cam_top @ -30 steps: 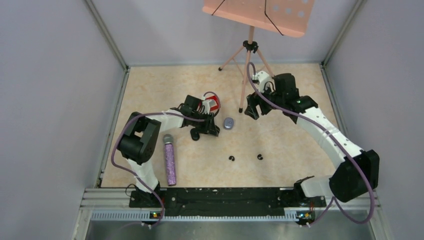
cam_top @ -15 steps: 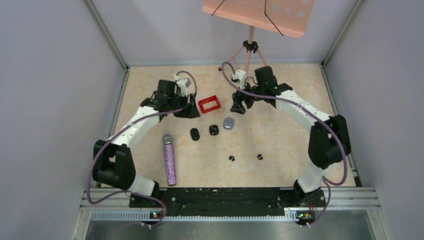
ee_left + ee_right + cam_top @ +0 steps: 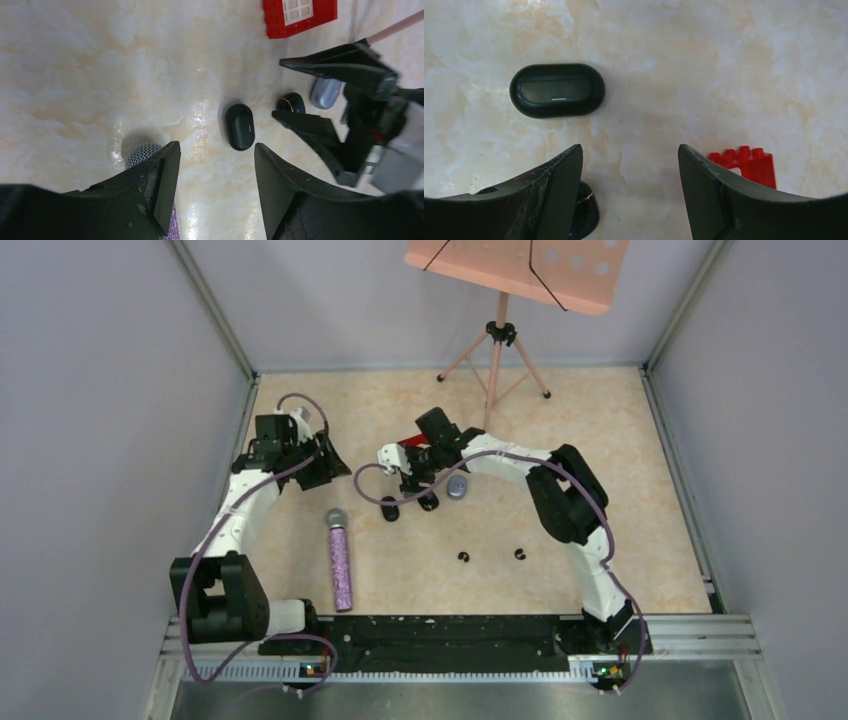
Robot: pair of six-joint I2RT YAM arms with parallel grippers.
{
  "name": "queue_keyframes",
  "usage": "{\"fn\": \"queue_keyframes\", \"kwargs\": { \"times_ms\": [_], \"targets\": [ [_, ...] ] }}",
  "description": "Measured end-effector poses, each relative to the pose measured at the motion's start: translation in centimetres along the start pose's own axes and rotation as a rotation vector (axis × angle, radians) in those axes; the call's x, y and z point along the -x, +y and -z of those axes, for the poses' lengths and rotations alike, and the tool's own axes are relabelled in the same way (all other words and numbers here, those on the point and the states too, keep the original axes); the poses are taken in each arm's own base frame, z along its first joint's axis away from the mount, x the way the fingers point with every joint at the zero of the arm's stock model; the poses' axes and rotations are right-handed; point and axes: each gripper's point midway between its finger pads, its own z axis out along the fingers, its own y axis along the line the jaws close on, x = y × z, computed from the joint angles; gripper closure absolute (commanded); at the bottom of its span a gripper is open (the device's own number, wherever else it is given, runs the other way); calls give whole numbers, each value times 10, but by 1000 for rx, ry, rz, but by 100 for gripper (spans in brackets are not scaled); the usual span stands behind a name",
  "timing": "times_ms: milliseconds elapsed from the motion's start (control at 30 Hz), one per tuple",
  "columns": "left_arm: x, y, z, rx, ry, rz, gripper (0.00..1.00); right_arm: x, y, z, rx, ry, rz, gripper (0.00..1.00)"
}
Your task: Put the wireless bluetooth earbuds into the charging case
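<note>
Two tiny black earbuds (image 3: pixel 463 557) (image 3: pixel 519 554) lie apart on the floor, near the front. A closed black oval charging case (image 3: pixel 389 508) (image 3: pixel 239 126) (image 3: pixel 557 90) lies at the centre. To its right sit a second black case (image 3: pixel 428 502) (image 3: pixel 291 102) (image 3: pixel 584 215) and a grey-lavender one (image 3: pixel 457 487) (image 3: pixel 325 92). My right gripper (image 3: pixel 412 483) (image 3: pixel 630 147) hangs open just above the cases, its left finger beside the second black case. My left gripper (image 3: pixel 335 462) (image 3: pixel 216 147) is open and holds nothing, off to the left of the cases.
A glittery purple microphone (image 3: pixel 340 558) lies front left, its mesh head (image 3: pixel 142 152) by my left finger. A red brick (image 3: pixel 405 447) (image 3: pixel 299 15) (image 3: pixel 746 162) sits behind the cases. A pink tripod stand (image 3: pixel 495 350) rises at the back. Grey walls enclose the floor.
My left gripper let go, opened and swung back left, away from the cases. My right arm swept from the back right to the centre, over the cases.
</note>
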Motion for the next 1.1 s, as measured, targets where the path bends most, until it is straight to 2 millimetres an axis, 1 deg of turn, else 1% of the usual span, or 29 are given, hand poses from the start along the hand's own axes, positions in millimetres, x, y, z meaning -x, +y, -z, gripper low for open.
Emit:
{"fn": "queue_keyframes", "kwargs": {
  "times_ms": [100,167,367,533,633,800,967,1033,1100],
  "targets": [
    [10,5,12,-4,-46,49,39,-11,9,-22,35,28,53,29],
    [17,9,19,-7,-77,77,39,-17,15,-30,56,45,80,29],
    [30,19,27,-13,-124,156,41,-5,18,-39,71,51,219,28],
    [35,21,30,-29,-140,193,41,7,22,-50,109,26,254,27],
    [35,21,30,-38,-139,202,41,13,25,-57,141,9,255,27],
    [34,20,30,-51,-134,210,42,21,37,-67,228,-13,228,26],
    [34,20,30,-57,-136,219,43,27,53,-72,299,-24,197,26],
    [35,20,31,-61,-138,221,43,31,58,-76,320,-32,191,27],
    [36,20,31,-64,-141,223,43,34,59,-80,328,-38,184,30]
  ]
}}
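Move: The closed black charging case lies about 8 cm left of the right hand, 7 cm back towards the base and 5 cm below. The open black case sits about 4 cm back and 2 cm to the right of this hand, the red basket some 9 cm straight ahead, and the microphone head about 13 cm left of the closed case and 3 cm nearer the base. From the left hand, the closed case lies about 10 cm right, level fore-and-aft and some 12 cm below. The right hand's near-side finger comes against the closed black case, whose body ends up between the still-open fingers. The hand first sinks about 3.5 cm, then sweeps left and back about 7 cm each way, turning some 20 degrees counter-clockwise. Meanwhile the empty left hand clears away about 4 cm left and 3 cm up, then holds there. ##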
